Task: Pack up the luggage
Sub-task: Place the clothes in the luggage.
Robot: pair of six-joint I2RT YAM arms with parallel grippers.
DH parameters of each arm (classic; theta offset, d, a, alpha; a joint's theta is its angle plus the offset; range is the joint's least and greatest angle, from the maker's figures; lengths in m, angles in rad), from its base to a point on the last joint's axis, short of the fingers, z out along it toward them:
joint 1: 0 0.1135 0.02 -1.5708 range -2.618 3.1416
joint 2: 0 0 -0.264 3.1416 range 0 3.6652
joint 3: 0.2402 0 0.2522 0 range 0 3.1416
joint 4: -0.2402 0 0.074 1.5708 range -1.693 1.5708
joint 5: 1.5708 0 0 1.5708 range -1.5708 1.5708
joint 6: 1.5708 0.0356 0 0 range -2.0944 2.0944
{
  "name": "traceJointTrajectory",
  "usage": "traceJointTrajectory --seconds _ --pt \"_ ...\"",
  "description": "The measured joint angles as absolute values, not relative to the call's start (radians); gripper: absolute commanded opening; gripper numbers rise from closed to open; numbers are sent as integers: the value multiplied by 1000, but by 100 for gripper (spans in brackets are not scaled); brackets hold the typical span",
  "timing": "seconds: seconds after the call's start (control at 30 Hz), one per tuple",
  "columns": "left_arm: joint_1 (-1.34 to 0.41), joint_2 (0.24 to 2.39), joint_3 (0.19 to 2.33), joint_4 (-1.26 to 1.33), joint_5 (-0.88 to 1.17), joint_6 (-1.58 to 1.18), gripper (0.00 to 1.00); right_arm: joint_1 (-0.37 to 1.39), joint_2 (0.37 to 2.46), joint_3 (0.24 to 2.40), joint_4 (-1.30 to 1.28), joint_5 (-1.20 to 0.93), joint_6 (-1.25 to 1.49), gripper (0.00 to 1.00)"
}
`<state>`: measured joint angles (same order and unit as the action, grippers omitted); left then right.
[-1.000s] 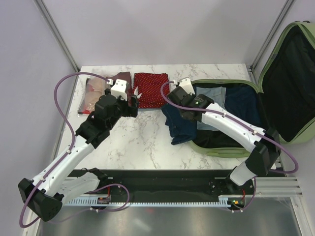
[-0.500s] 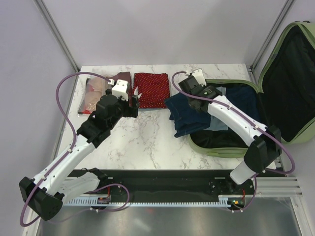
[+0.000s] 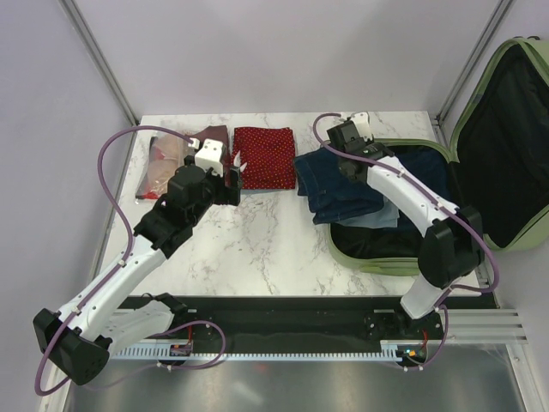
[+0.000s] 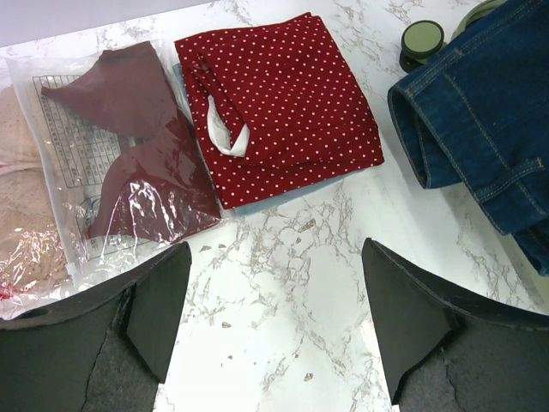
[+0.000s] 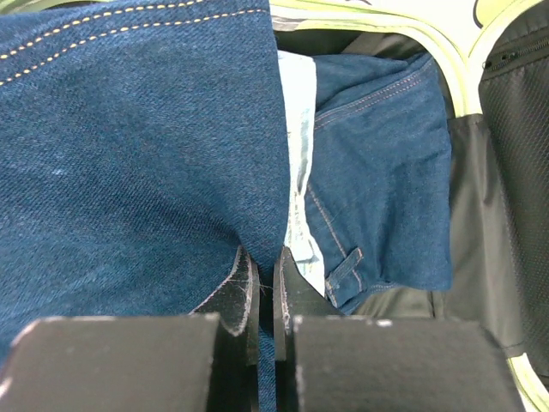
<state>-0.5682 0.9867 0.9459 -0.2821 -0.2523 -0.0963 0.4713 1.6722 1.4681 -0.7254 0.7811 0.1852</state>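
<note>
The luggage (image 3: 381,263), a sage-green suitcase, lies open at the table's right end with its black-lined lid (image 3: 506,129) propped up. My right gripper (image 3: 345,160) (image 5: 266,268) is shut on dark blue jeans (image 3: 336,190) (image 5: 129,154), which hang across the case's left rim. Inside the case lie another denim piece (image 5: 386,172) and a light blue garment (image 5: 297,193). My left gripper (image 3: 233,172) (image 4: 276,249) stands open over bare marble, just short of a folded red polka-dot cloth (image 3: 263,156) (image 4: 283,103).
A clear plastic bag with a maroon garment (image 3: 184,146) (image 4: 137,146) lies at the back left beside the red cloth. A green-and-black suitcase wheel (image 4: 422,39) shows near the jeans. The marble table (image 3: 257,249) ends in a metal rail by the arm bases.
My right gripper has carried the jeans to the right and towards the back, from the table onto the suitcase's left rim. The left arm has not moved.
</note>
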Motion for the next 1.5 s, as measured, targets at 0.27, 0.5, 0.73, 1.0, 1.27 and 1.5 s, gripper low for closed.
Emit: traceJointTrajectory --seconds 0.27,0.5,0.73,1.0,1.27,1.5 --pt "-568 987 945 -282 -252 -97 87 393 1712 1422 -644 783 184 0" --pt "-568 987 944 -282 -252 -96 87 328 1744 1380 -566 781 186 0" --pt "-568 987 943 -282 -252 -96 87 248 1817 1378 -529 793 186 0" --pt "-568 987 943 -282 -252 -96 87 235 1834 1372 -518 799 186 0" --pt "-568 989 943 -282 -252 -96 87 222 1834 1341 -488 812 191 0" --pt "-568 989 943 -282 -252 -97 88 211 1834 1335 -485 810 196 8"
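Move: The right hand already holds the folded dark jeans by their right side and takes them to the light jeans in the suitcase, whose middle lies about 8 cm back, 3 cm to its left and 10 cm below. The jeans packed earlier lie some 10 cm to its right and 7 cm back, about as deep. The red dotted shirt is roughly 27 cm to its left and 1 cm back. From the left hand, the light jeans lie about 35 cm right, 3 cm back and 18 cm below. Rightward and down, with a slight reach forward, the right hand carries the dark jeans over the suitcase's left rim and lowers them onto the light pair, travelling about 10 cm across and 8 cm down. It goes quickly at first, then eases to a slow creep, the wrist turning some 15 degrees clockwise while the shut fingers keep their pinch. ##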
